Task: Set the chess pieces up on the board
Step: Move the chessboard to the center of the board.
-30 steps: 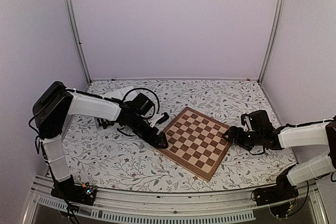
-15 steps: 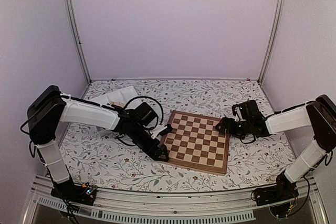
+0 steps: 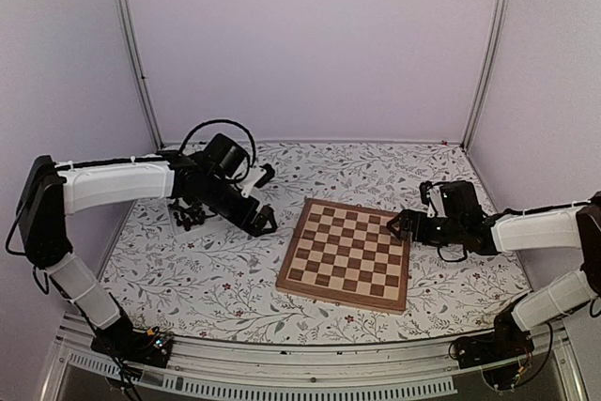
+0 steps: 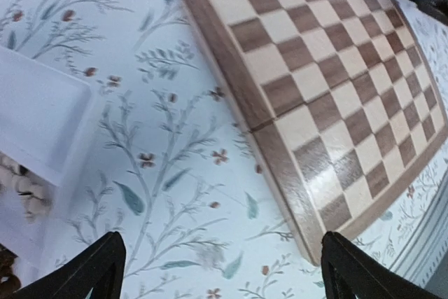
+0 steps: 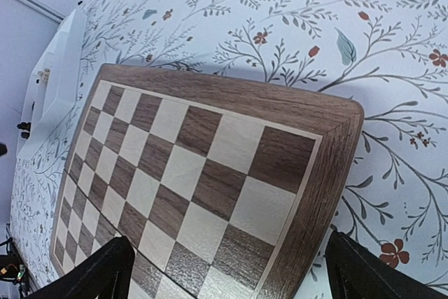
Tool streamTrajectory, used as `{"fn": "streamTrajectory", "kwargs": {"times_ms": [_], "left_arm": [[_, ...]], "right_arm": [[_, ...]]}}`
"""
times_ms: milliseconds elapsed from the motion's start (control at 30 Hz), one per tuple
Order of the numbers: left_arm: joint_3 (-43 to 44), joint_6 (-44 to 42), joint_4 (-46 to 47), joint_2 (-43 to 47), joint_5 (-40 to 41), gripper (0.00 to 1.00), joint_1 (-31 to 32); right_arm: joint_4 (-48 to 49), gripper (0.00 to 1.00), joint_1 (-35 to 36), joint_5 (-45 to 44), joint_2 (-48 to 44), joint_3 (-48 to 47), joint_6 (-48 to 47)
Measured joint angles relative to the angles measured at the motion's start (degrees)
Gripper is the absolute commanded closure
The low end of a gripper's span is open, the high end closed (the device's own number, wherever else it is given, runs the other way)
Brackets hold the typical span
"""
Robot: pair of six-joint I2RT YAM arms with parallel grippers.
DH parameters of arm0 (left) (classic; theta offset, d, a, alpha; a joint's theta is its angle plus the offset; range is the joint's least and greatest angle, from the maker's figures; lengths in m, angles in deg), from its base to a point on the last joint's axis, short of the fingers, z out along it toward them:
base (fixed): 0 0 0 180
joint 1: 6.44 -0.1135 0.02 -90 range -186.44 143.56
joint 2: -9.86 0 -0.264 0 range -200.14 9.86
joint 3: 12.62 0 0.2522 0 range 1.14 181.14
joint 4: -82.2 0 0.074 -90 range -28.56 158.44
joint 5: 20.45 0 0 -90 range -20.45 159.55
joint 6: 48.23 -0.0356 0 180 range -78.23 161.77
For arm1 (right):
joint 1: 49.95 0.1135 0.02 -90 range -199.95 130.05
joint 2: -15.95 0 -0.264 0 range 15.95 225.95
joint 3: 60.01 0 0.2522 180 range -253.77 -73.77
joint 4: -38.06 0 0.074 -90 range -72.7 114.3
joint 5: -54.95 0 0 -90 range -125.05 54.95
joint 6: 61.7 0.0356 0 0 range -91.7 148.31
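Note:
The board (image 3: 347, 253) lies bare on the flowered cloth, with no pieces on it. My left gripper (image 3: 267, 198) stands open to the left of it, above the cloth (image 4: 175, 194), with nothing between its fingers (image 4: 94, 271). The board's left edge (image 4: 280, 166) shows just ahead in the left wrist view. My right gripper (image 3: 406, 214) is open at the board's far right corner (image 5: 329, 138) and holds nothing. Pale chess pieces (image 4: 24, 190) lie in a white tray (image 4: 35, 117). That tray (image 5: 59, 68) also shows far off in the right wrist view.
In the top view the white tray (image 3: 180, 215) is mostly hidden behind my left arm. Pale walls and metal posts (image 3: 131, 53) close in the table on three sides. A metal rail (image 3: 300, 384) runs along the near edge.
The board has turned from a diamond slant to nearly square with the table. My left gripper has drawn back up and left, away from the board. The right gripper stays at the far right corner.

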Motion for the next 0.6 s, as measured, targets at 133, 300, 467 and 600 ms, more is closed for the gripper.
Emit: {"fn": "streamTrajectory", "kwargs": {"times_ms": [133, 300, 467, 600], "left_arm": [[4.13, -0.59, 0.07, -2.38, 3.82, 0.01, -6.54], [10.45, -1.09, -0.52, -10.78, 6.23, 0.01, -9.94], [12.09, -1.05, -2.58, -15.41, 6.93, 0.01, -10.97], [12.0, -0.85, -4.28, -16.06, 7.37, 0.01, -11.74]], "right_arm": [[1.97, 0.01, 0.04, 0.59, -4.48, 1.68, -1.51], [3.78, 0.01, 0.07, 1.55, -5.14, 1.75, -2.82], [4.46, 0.01, 0.07, 1.75, -5.14, 2.69, -3.19], [4.85, 0.01, 0.07, 2.1, -5.11, 3.67, -3.37]]}}
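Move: Ahead and left of the left gripper are the white pieces in the tray, about 17 cm forward, 18 cm left and 9 cm below. The black pieces lie roughly 13 cm ahead and 25 cm left; the chessboard's middle is some 22 cm to its right and 2 cm back. From the right gripper, those white pieces are about 14 cm ahead and 53 cm left, the board's middle about 13 cm left and 5 cm back. Bring the wide-open left gripper away from the chessboard towards the white pieces: about 10 cm forward while easing left, nearly level at first, then sink some 5 cm, turning roughly 15 degrees counter-clockwise. Lift the open right gripper a few centimetres above the board's right edge with its fingers tipping up slightly, then let it settle back a little. ##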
